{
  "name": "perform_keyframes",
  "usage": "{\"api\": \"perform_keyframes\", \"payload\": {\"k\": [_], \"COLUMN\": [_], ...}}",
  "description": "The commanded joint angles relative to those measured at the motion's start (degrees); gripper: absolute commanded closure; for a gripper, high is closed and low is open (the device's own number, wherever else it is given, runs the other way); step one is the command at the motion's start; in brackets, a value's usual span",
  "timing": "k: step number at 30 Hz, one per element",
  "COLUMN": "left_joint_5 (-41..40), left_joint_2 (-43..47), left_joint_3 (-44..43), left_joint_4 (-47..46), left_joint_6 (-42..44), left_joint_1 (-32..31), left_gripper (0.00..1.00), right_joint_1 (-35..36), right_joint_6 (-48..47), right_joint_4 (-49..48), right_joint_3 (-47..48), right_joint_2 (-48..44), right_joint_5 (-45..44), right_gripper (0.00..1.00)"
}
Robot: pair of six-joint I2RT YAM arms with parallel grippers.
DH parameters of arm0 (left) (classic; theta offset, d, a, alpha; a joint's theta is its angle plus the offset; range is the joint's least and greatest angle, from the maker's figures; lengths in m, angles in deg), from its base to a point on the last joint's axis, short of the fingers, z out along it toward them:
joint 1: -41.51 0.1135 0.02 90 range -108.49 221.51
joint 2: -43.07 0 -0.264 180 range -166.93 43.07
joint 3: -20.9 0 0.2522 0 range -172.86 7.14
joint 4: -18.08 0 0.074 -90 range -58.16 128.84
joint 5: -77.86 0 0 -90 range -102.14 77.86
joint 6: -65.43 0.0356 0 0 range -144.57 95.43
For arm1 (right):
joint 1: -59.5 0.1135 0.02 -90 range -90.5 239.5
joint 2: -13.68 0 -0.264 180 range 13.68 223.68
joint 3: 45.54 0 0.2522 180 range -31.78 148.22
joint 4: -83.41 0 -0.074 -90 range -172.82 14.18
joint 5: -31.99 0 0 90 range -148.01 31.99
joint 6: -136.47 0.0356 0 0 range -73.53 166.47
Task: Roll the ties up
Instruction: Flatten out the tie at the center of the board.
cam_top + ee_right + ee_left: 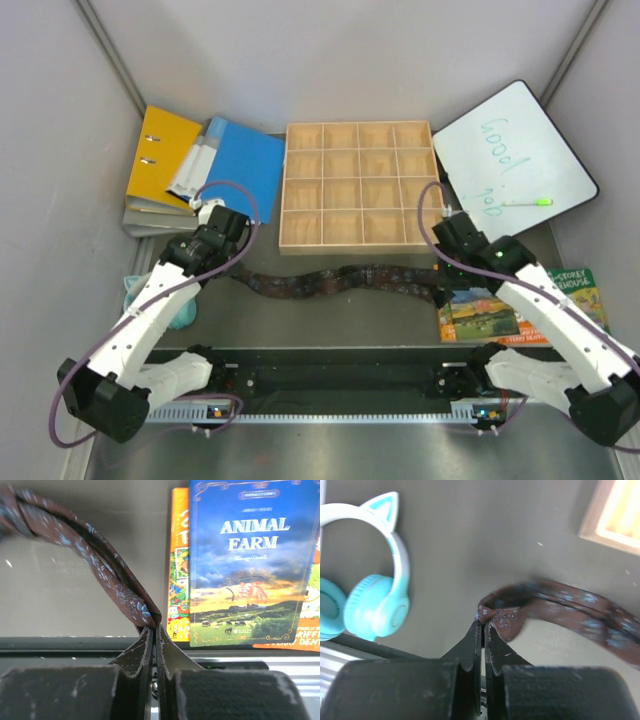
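One dark brown tie (340,280) with a fine bluish-red pattern is held stretched in a wavy line above the table between my two arms. My left gripper (237,272) is shut on its left end; in the left wrist view the pinched fabric (500,616) bunches right at the gripper (484,622) tips. My right gripper (440,290) is shut on the tie's right end. In the right wrist view the tie (107,575) arches up and left from the closed gripper (153,628).
A wooden compartment tray (357,185) stands behind the tie. Yellow and blue binders (195,165) lie at the back left, a whiteboard (515,160) with a green marker at the back right. Books (520,305) lie beside my right gripper. Turquoise cat-ear headphones (375,600) rest at the left.
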Motion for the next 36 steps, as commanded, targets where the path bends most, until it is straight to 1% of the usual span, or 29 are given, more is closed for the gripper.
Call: {"api": "perform_keyframes", "payload": {"k": [1, 2, 3, 6, 7, 10, 12, 14, 17, 18, 22, 26, 29, 30, 31, 32, 33, 34, 35, 36], "left_joint_5": [3.8, 4.3, 4.8, 5.8, 6.3, 8.2, 9.6, 11.6, 13.7, 15.1, 19.6, 23.1, 24.0, 24.0, 24.7, 25.2, 25.6, 25.6, 27.8, 28.1], "left_joint_2": [0.0, -0.2, -0.3, -0.9, -1.2, -1.8, -2.5, -3.0, -3.3, -3.4, -3.5, -4.2, -4.5, -4.5, -4.6, -4.6, -4.7, -4.8, -5.1, -5.1], "left_joint_3": [-1.9, -1.8, -1.8, -1.6, -1.5, -0.8, -0.6, -0.4, -0.6, -0.6, 0.2, 2.6, 3.6, 3.7, 3.8, 3.9, 3.9, 3.9, 3.8, 3.8], "left_joint_4": [0.5, 0.4, 0.3, 0.2, 0.1, -0.2, -0.2, -0.2, -0.2, -0.2, -0.7, -1.2, -1.3, -1.3, -1.4, -1.7, -1.9, -1.9, -2.2, -2.1], "left_joint_6": [4.9, 5.0, 5.1, 5.2, 5.1, 5.1, 5.3, 5.4, 5.6, 5.6, 5.7, 5.8, 6.4, 6.5, 6.6, 6.6, 6.7, 6.5, 6.5, 6.5], "left_joint_1": [4.2, 4.5, 4.6, 4.6, 4.7, 4.7, 4.7, 4.7, 4.7, 4.7, 4.7, 4.7, 4.7, 4.7, 4.7, 4.7, 4.7, 4.7, 4.7, 4.7], "left_gripper": [1.00, 1.00, 1.00, 1.00, 1.00, 1.00, 1.00, 1.00, 1.00, 1.00, 1.00, 0.99, 0.99, 0.99, 0.99, 0.99, 0.98, 0.98, 0.98, 0.98], "right_joint_1": [-4.9, -5.8, -8.5, -13.5, -14.3, -17.2, -18.8, -22.1, -22.7, -22.8, -23.1, -23.8, -27.5, -30.8, -32.4, -33.4, -38.0, -39.5, -40.4, -41.1], "right_joint_6": [0.3, 0.3, 0.2, -1.5, -1.9, -2.8, -4.0, -6.0, -5.3, -5.3, -4.9, -3.9, -4.0, -3.7, -3.5, -3.4, -2.1, -0.7, -0.2, 0.2], "right_joint_4": [0.0, 0.3, 1.2, 3.1, 5.2, 10.3, 11.9, 14.4, 17.3, 17.4, 16.7, 14.5, 12.1, 11.6, 10.2, 9.2, 8.6, 7.8, 6.9, 5.9], "right_joint_3": [0.6, 1.1, 1.5, 3.7, 4.5, 8.2, 11.2, 14.7, 18.1, 18.4, 17.7, 16.3, 16.4, 16.9, 17.5, 17.7, 18.1, 19.0, 19.1, 19.1], "right_joint_2": [-6.6, -7.6, -8.8, -8.9, -8.7, -7.6, -7.7, -7.6, -7.0, -6.8, -4.0, 1.1, 5.8, 8.3, 9.4, 10.6, 11.6, 13.7, 14.0, 14.2], "right_joint_5": [1.4, 1.7, 2.3, 7.1, 8.4, 8.1, 8.7, 9.9, 5.8, 5.2, -1.4, -2.9, -4.1, -3.7, -3.3, -3.3, -5.3, -7.1, -8.0, -8.7], "right_gripper": [1.00, 1.00, 1.00, 1.00, 1.00, 1.00, 1.00, 1.00, 1.00, 1.00, 1.00, 1.00, 1.00, 1.00, 1.00, 0.97, 0.45, 0.14, 0.01, 0.01]}}
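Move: The tie hangs by its two ends from both closed grippers. The board's open middle lies about 25 cm right of the left hand, 2 cm back and 15 cm below, and roughly 22 cm left of the right hand, 2 cm ahead and 13 cm below. Animal Farm is some 12 cm right of the right hand and 1 cm ahead, the tray about 30 cm ahead and 15 cm left of it. The headphones sit around 16 cm left of the left hand, 2 cm back. The tie's right end is swung out over the Animal Farm book as the right hand travels about 13 cm right, first rising some 9 cm, then dipping and reaching forward while turning clockwise; its fingers open wide at the very end and let go. The left hand keeps its pinch, sinking about 5 cm, easing right and back, and tipping its fingers further down. ##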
